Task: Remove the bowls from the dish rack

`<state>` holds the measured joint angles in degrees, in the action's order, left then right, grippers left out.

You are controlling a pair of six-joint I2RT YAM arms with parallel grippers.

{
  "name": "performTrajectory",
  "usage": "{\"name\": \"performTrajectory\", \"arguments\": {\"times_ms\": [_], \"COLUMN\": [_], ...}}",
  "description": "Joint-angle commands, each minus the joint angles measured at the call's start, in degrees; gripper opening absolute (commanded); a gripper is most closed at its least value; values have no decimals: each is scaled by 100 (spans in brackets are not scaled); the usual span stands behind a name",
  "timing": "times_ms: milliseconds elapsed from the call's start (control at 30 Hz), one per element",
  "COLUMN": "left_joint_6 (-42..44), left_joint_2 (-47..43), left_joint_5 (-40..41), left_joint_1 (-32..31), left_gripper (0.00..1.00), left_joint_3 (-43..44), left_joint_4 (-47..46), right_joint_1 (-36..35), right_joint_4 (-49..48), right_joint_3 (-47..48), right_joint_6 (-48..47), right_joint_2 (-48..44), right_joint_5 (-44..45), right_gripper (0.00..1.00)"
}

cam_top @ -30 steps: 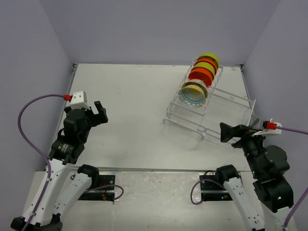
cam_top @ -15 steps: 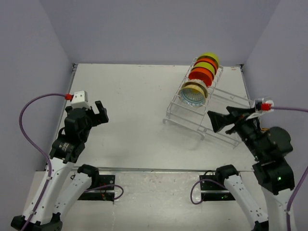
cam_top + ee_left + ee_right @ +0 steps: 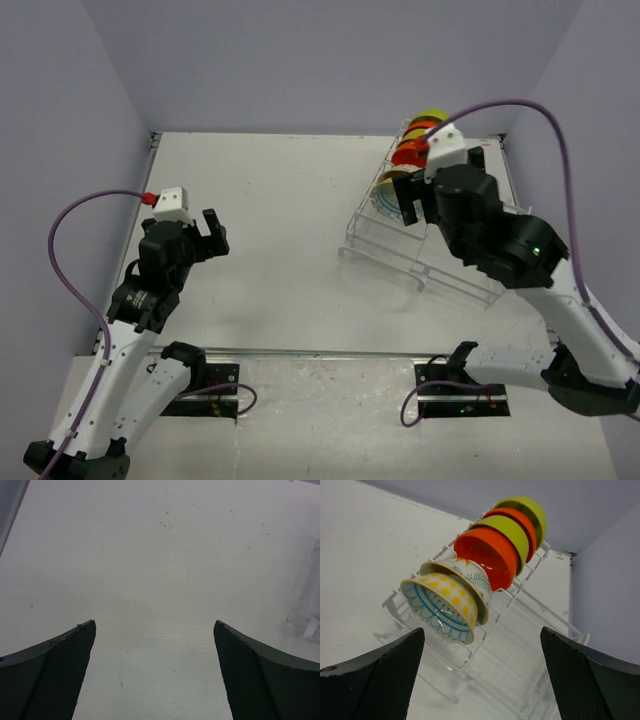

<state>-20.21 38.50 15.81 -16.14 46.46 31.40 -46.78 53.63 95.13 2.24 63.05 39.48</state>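
Observation:
The white wire dish rack (image 3: 455, 270) stands at the back right. Several bowls stand on edge in its dividers. In the right wrist view the row runs from a cream bowl with yellow dots and a blue patterned inside (image 3: 440, 607), past a second patterned bowl (image 3: 470, 575), an orange-red one (image 3: 487, 560) and a lime-green one (image 3: 507, 530), to two more behind. My right gripper (image 3: 482, 628) is open and empty, hovering above the rack (image 3: 520, 655) near the front bowl (image 3: 388, 195); it also shows in the top view (image 3: 408, 205). My left gripper (image 3: 212, 232) is open and empty over the bare table (image 3: 154, 622).
A corner of the rack (image 3: 310, 615) shows at the right edge of the left wrist view. Grey walls enclose the table on three sides. The right arm's purple cable (image 3: 520, 105) arcs over the rack's far end.
My right arm has swung up from the table's near right edge and now reaches over the rack, above the front bowls. The left arm has barely moved.

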Motion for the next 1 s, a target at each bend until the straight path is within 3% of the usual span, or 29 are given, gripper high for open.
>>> {"name": "performTrajectory", "arguments": {"times_ms": [0,67,167,333,467,567,733,967], "left_joint_6": [26,26,34,61,52,52,52,43], "left_joint_2": [-62,-62,-62,-88,-132,-176,-203,-247], "left_joint_5": [-122,-140,-210,-342,-333,-333,-333,-342], "left_joint_1": [41,41,41,41,32,32,32,15], "left_gripper": [100,100,100,100,100,100,100,100], "left_joint_3": [4,-5,-23,-40,-49,-49,-58,-75], "left_joint_4": [-125,-125,-134,-169,-169,-178,-178,-187], "right_joint_1": [-497,-525,-577,-639,-630,-621,-613,-349], "right_joint_4": [491,404,17,-449,-792,-1038,-1143,-1600], "right_joint_3": [163,330,339,94,-144,-223,-460,-1172], "right_joint_6": [-1004,-1164,-1638,-2270,-2578,-2746,-2738,-2773], "right_joint_2": [839,1068,1254,1509,1597,1632,1667,1474], "right_joint_5": [1667,1624,1510,1431,1422,1404,1351,1202], "right_gripper": [93,87,71,63,62,52,44,42]}}
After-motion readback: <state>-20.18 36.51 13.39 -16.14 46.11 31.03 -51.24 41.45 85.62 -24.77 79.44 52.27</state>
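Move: The yellow-dotted bowl at the near end of the row is some 8 cm ahead of my right hand, 7 cm to its left and 12 cm lower. Behind it nests the white patterned bowl, about 3 cm farther out and 1 cm more to the right; the front red bowl stands 9 cm beyond the dotted one and 5 cm to its right. From my left hand the dotted bowl is roughly 42 cm right, 8 cm ahead and 4 cm higher. I bring my right hand down onto the yellow-dotted bowl's rim, about 8 cm down, 6 cm forward and 5 cm left, quick at first, then creeping, with a last dip. As it goes I roll the wrist some 40 degrees, left side down, and narrow the wide-open fingers to under half, so they straddle the rim, left finger inside the bowl, right one outside. ##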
